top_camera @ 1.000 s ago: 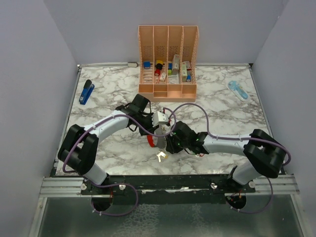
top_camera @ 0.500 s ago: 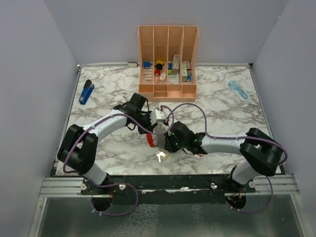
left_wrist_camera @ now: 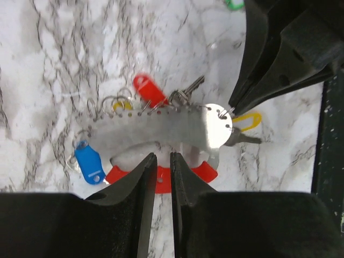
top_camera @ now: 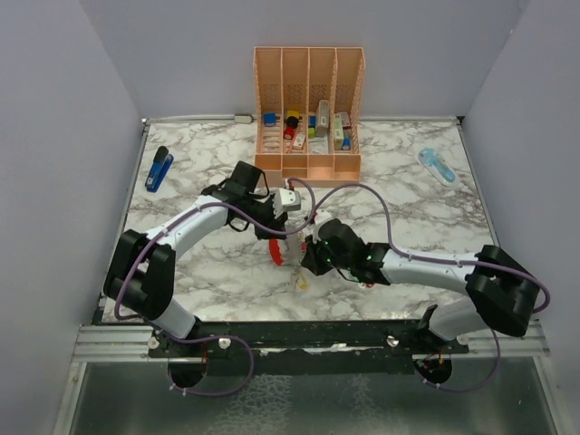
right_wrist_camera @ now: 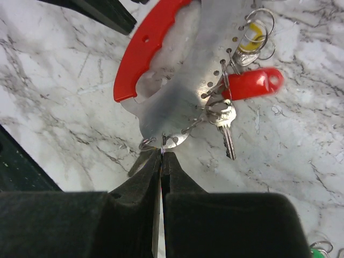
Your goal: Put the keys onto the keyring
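Note:
The keyring [left_wrist_camera: 161,180] is a red C-shaped clip with a grey metal plate [left_wrist_camera: 166,126] full of small holes. My left gripper [left_wrist_camera: 164,156] is empty, just above its red arc. Keys hang from the plate: a blue tag [left_wrist_camera: 88,164], a red tag [left_wrist_camera: 149,90] and a yellow tag [left_wrist_camera: 248,120]. My right gripper [right_wrist_camera: 162,153] is shut on a thin wire loop at the plate's rounded end [right_wrist_camera: 169,137]. A silver key [right_wrist_camera: 228,129] dangles beside the red tag [right_wrist_camera: 250,85]. From above, the keyring [top_camera: 278,253] sits between both grippers.
An orange divided organiser [top_camera: 308,118] with small items stands at the back. A blue stapler [top_camera: 159,168] lies at the left, a light-blue object [top_camera: 437,165] at the right. A green tag [right_wrist_camera: 322,251] lies on the marble near my right gripper. Cables loop over the table's middle.
My right gripper's jaws have closed onto the wire loop. Both arms shifted slightly away from the near edge, the right one with the keyring and its hanging keys.

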Controlling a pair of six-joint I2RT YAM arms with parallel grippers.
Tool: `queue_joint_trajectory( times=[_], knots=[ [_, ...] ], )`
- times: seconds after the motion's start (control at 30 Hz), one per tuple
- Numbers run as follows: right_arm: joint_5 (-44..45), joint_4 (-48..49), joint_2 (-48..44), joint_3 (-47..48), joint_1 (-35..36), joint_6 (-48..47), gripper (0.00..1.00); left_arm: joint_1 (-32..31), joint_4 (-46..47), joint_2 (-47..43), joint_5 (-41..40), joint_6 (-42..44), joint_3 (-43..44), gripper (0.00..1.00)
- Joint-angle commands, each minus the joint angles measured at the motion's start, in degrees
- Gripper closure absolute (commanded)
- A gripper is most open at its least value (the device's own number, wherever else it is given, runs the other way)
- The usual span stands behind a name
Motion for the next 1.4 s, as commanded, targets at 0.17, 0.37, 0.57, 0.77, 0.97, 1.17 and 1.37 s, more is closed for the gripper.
queue_joint_trajectory(
  times=[0.17, 0.37, 0.57, 0.77, 0.97, 1.17, 1.37],
  knots=[
    [0.98, -5.37, -5.94, 4.57, 0.41, -3.85, 0.99, -0.24, -6.20, 1.24, 17.61, 0.92, 8.53, 0.78],
    [-1.41, -7.63, -8.86, 7.04, 0.35, -6.28, 0.99, -0.41, -16.62, 1.56, 19.55, 11.07, 11.27, 0.77],
    [-3.53, -10.84, -11.59, 9.15, 0.37, -8.33, 0.99, -0.49, -21.52, 1.88, 20.39, 18.10, 11.97, 0.78],
    [-7.28, -12.56, -11.12, 11.06, 0.35, -9.02, 0.99, -1.02, -22.18, 2.35, 22.34, 19.56, 13.22, 0.78],
    [-8.92, -12.63, -10.61, 11.56, 0.39, -9.19, 0.99, -1.41, -23.21, 2.22, 21.23, 20.94, 13.73, 0.78],
    [-9.06, -12.71, -10.21, 12.18, 0.39, -9.29, 0.99, -2.66, -27.22, 2.41, 21.15, 24.61, 14.10, 0.80],
    [-8.76, -12.89, -10.29, 12.43, 0.38, -9.48, 0.99, -3.13, -31.92, 2.52, 22.14, 28.66, 15.08, 0.82]
  ],
)
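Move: The left fingers are astride the keyring's red handle. The right fingers already pinch a small wire ring at the near end of its metal plate. The plate's middle lies about 3 cm right of the left hand and 1 cm back, and some 5 cm ahead and 2 cm left of the right hand. The yellow-tag key is about 4 cm back and 1 cm left of the right hand, 4 cm below; the silver key is 6 cm ahead of it, 1 cm right. Right fingers keep their shut pinch on the wire ring at the plate's near end and carry it up about 10 cm, easing slightly left and back late on. The left hand, still astride the red handle, first rises some 6 cm, slipping a little right, then draws back about as far, turning some 25 degrees clockwise, so the two sets of fingertips close up. ##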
